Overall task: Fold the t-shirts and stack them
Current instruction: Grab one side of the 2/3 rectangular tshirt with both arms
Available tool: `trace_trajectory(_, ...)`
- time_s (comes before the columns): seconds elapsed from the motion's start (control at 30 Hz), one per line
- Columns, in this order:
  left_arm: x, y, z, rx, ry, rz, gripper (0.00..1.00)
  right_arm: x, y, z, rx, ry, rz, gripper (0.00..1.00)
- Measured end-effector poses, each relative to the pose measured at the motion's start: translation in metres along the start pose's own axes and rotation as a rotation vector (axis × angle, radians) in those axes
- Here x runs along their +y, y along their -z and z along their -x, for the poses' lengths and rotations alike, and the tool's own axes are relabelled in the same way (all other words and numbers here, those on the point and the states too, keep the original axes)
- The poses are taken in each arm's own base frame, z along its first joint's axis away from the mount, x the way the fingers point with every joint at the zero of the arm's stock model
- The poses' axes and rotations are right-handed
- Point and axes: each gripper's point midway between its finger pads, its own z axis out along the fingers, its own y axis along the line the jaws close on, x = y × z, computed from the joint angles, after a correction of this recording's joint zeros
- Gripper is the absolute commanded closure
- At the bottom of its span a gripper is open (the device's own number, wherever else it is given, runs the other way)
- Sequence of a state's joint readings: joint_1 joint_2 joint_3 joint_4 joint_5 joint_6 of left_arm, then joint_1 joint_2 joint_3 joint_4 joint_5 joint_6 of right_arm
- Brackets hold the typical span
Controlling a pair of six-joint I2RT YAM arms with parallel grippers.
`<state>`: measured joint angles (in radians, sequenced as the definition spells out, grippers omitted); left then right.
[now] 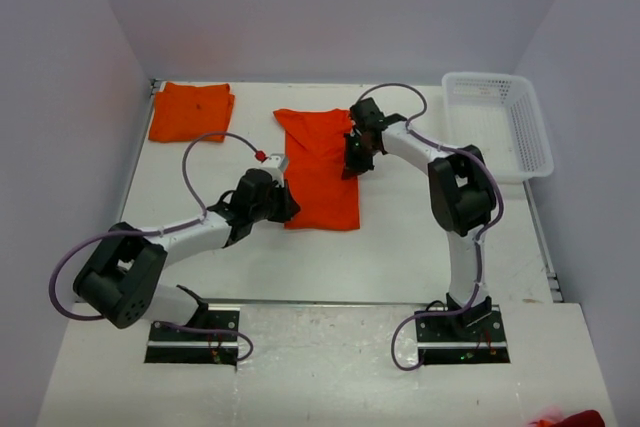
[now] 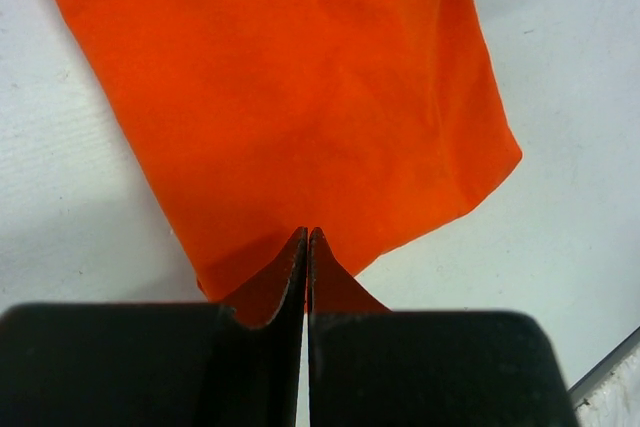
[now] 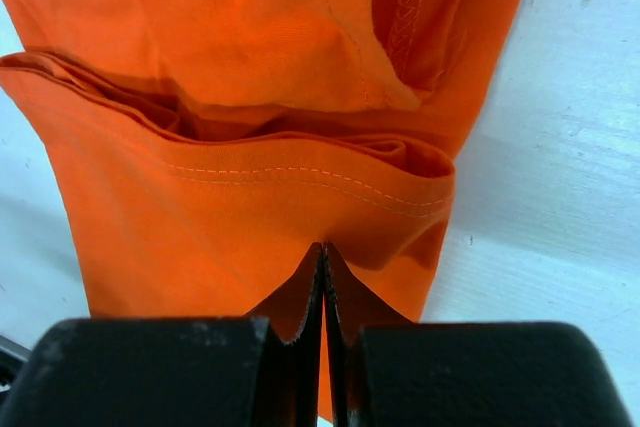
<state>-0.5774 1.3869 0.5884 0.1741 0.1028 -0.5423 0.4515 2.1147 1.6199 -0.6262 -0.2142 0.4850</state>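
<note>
One orange t-shirt [image 1: 320,162] lies folded into a long strip in the middle of the table. My left gripper [image 1: 289,203] is at its lower left edge. In the left wrist view the left gripper [image 2: 307,234] is shut, its tips over the flat t-shirt [image 2: 300,97] just inside the edge. My right gripper [image 1: 353,160] is at the strip's right edge. In the right wrist view the right gripper [image 3: 323,247] is shut, its tips against the t-shirt [image 3: 250,207] below a raised hemmed fold. No pinched cloth shows. A second t-shirt [image 1: 190,112] lies folded at the back left.
A white lattice basket [image 1: 497,80] stands at the back right corner of the table. A bit of red-orange cloth [image 1: 575,417] shows at the bottom right edge of the top view, in front of the arm bases. Walls close in the table on three sides.
</note>
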Motion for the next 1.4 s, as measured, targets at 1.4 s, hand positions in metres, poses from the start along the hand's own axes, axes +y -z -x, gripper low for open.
trace_trajectory(1.4,0.013,0.028,-0.088,0.119,0.134,0.054,1.00,-0.018,-0.009,-0.047,0.105,-0.143,0.031,1.00)
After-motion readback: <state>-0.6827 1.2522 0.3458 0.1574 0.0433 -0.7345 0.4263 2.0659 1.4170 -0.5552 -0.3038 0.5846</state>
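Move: The left hand's shut fingers hover some 5 cm above the t-shirt, whose near-left corner lies about 4 cm back and 2 cm to the left; its near-right corner is about 4 cm back and 14 cm to the right. Under the right hand the cloth is some 3 cm down, the right end of the stitched hem lying about 2 cm ahead and 2 cm to the right, and the near-right corner about 13 cm back and 3 cm to the right. Both closed grippers come down onto the t-shirt and press it to the table, the left beside its near-left corner after sinking about 5 cm while easing back, the right just short of the hem's right end after a shorter drop. With the tips still on the cloth, both then drag it straight back towards the bases by some 4 cm, each wrist tipping about 10 degrees farther down along the way. ##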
